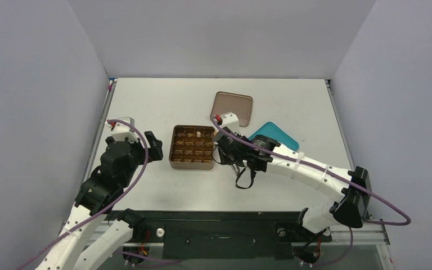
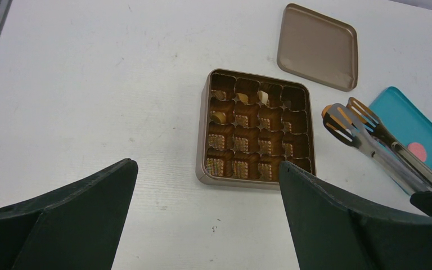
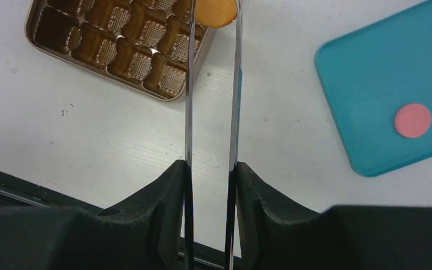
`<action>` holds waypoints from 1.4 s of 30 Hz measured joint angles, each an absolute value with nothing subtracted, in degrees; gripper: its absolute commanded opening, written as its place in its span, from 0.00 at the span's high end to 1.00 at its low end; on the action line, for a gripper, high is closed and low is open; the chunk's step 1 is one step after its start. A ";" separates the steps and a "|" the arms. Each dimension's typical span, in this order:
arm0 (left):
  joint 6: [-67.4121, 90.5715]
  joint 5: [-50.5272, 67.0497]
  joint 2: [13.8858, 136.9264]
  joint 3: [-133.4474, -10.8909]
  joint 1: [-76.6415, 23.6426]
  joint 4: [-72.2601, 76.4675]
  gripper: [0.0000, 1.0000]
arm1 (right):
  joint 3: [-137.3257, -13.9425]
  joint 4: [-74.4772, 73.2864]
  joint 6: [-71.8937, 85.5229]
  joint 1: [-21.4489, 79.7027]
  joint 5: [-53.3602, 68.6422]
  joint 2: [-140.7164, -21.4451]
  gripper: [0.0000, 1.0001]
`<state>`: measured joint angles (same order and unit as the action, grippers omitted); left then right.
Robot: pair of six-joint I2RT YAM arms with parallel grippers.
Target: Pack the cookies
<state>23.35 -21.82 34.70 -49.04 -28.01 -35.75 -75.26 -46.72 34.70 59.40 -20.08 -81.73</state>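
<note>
My right gripper is shut on a pair of metal tongs. The tong tips pinch an orange round cookie by the right edge of the brown gridded tin. A pink round cookie lies on the teal plate. One cream piece sits in a far-row cell of the tin. My left gripper is open with nothing in it and hangs over bare table just left of and in front of the tin.
The tin's flat brown lid lies behind the tin to the right. The teal plate is right of the tin, partly under my right arm. White walls close the table on three sides.
</note>
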 measured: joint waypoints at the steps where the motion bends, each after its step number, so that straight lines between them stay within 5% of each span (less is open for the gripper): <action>1: 23.35 -21.82 34.70 -49.04 -28.01 -35.73 0.03 | -75.99 -46.72 34.37 59.68 -19.62 -82.72 0.75; 25: 23.33 -21.82 34.70 -49.04 -28.01 -35.75 0.03 | -89.86 -44.14 30.68 61.98 -12.14 -100.86 0.72; 42: 23.33 -21.82 34.70 -49.04 -28.01 -35.75 0.03 | -91.61 -43.51 30.68 61.91 -11.75 -102.13 0.68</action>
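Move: The right hand holds the tongs with the orange cookie at their tips. The middle cells of the cookie box lie about 14 cm to its left, some 10 cm ahead and 17 cm below. The blue tray is about 15 cm to the hand's right and 10 cm ahead; the brown tray is straight ahead, roughly 27 cm out. From the idle left hand, the box is about 14 cm right, 9 cm ahead and 24 cm below. Keeping the orange cookie pinched between the tong tips, the right hand swings about 10 cm left, from beside the cookie box's right edge to over its middle cells. It sinks some 3 cm on the way, eases up slightly, then stops, turning about 10 degrees counter-clockwise. The fingers keep their squeeze on the tongs, easing only in effort at the end. ##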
